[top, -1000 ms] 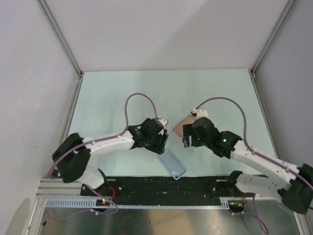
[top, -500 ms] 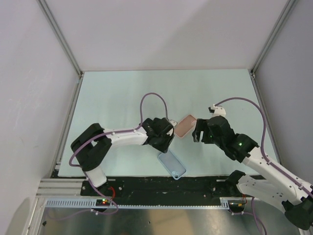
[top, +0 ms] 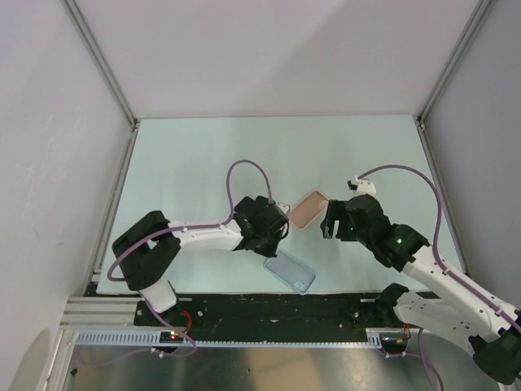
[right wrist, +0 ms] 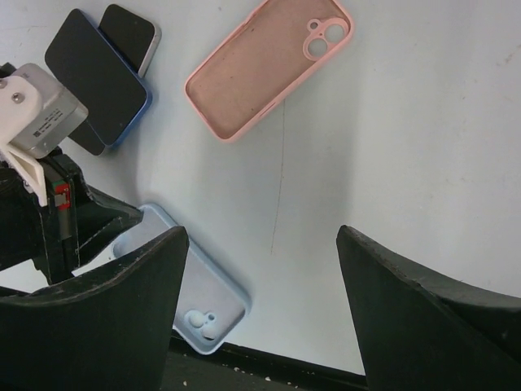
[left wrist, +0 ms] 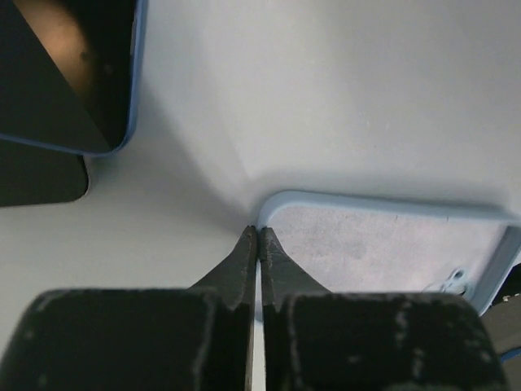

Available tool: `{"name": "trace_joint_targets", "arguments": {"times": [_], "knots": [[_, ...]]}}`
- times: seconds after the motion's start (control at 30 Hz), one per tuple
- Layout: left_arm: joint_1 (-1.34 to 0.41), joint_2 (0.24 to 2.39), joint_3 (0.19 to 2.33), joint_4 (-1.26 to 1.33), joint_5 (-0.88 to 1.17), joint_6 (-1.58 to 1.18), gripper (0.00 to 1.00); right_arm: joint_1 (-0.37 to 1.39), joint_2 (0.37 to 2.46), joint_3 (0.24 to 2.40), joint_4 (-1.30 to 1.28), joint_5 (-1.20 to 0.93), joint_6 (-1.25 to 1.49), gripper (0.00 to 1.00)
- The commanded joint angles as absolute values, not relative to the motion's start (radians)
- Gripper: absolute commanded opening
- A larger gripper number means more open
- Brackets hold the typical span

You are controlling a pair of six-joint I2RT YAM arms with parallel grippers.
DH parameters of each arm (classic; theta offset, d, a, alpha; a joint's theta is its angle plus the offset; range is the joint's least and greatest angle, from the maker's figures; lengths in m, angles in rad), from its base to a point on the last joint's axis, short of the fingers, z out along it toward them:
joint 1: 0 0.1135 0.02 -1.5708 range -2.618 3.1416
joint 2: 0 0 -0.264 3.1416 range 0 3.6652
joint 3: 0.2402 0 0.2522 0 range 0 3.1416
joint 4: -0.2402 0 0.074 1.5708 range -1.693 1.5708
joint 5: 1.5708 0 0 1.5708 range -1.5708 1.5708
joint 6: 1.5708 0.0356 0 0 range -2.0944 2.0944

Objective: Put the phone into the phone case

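Note:
The phone (right wrist: 96,75), black screen with a blue edge, lies overlapping a second, grey-edged phone (right wrist: 132,31); it also shows in the left wrist view (left wrist: 73,73). The pink phone case (right wrist: 264,69) lies empty and face up (top: 309,209), apart from both grippers. My left gripper (left wrist: 259,232) is shut, its tips pinching the corner rim of a separate light blue case (left wrist: 383,244) near the table's front edge (top: 291,272). My right gripper (right wrist: 260,232) hangs open above bare table, just right of the pink case (top: 330,221).
A dark slab (left wrist: 41,175) lies partly under the phone. The black base strip (top: 269,305) runs right along the light blue case's near end. Grey walls enclose the table on three sides.
The left gripper has closed at the light blue case's corner, and that case has turned and slid slightly right. The right arm drew back right off the pink case, then held still.

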State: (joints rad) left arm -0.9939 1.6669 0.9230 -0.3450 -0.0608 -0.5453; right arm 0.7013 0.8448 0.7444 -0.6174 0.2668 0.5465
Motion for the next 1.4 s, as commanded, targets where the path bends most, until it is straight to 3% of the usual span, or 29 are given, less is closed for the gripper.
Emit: {"name": "trace_joint_targets", "arguments": {"times": [0.0, 0.43, 0.73, 0.8, 0.93, 1.0, 1.2, 1.37], "knots": [[-1.005, 1.595, 0.896, -0.357, -0.174, -0.733, 0.01, 0.695, 0.834, 0.744, -0.581, 0.263, 0.557, 0.8], [-1.0, 1.52, 0.833, -0.356, -0.366, -1.236, 0.0, 0.693, 0.843, 0.732, -0.575, 0.275, 0.585, 0.8], [-1.026, 1.485, 0.775, -0.337, -0.4, -1.373, 0.02, 0.693, 0.861, 0.719, -0.554, 0.26, 0.59, 0.8], [-1.037, 1.481, 0.768, -0.327, -0.398, -1.373, 0.13, 0.692, 0.87, 0.718, -0.547, 0.255, 0.591, 0.8], [-1.051, 1.397, 0.726, -0.32, -0.412, -1.344, 0.58, 0.692, 0.879, 0.718, -0.536, 0.253, 0.592, 0.81], [-1.051, 1.329, 0.695, -0.323, -0.429, -1.322, 0.69, 0.687, 0.875, 0.718, -0.53, 0.253, 0.59, 0.82], [-0.953, 1.183, 0.704, -0.421, -0.483, -1.308, 0.76, 0.652, 0.861, 0.719, -0.509, 0.219, 0.6, 0.83], [-0.802, 1.25, 0.822, -0.507, -0.554, -1.296, 0.8, 0.638, 0.862, 0.719, -0.505, 0.196, 0.601, 0.83]]}}
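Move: Pinched at its far-left corner in the left fingers, the phone case (pale blue) slants away, its middle about 5 cm to the hand's right and 5 cm back. The blue-edged phone, lying across another black one, is roughly 12 cm ahead of this hand and 5 cm left; the pink case is 14 cm ahead and 10 cm right. From the right hand, the pale case's middle lies some 14 cm left, 8 cm back and 14 cm below. Turning counter-clockwise by some 45 degrees, the left hand keeps its pinch on the pale case's corner and swings it round on the table, shifting about 3 cm left and a little forward. The fingers then open wide and let go of the case; the hand climbs about 7 cm clear of it, going left and forward and tilting its left side down. ##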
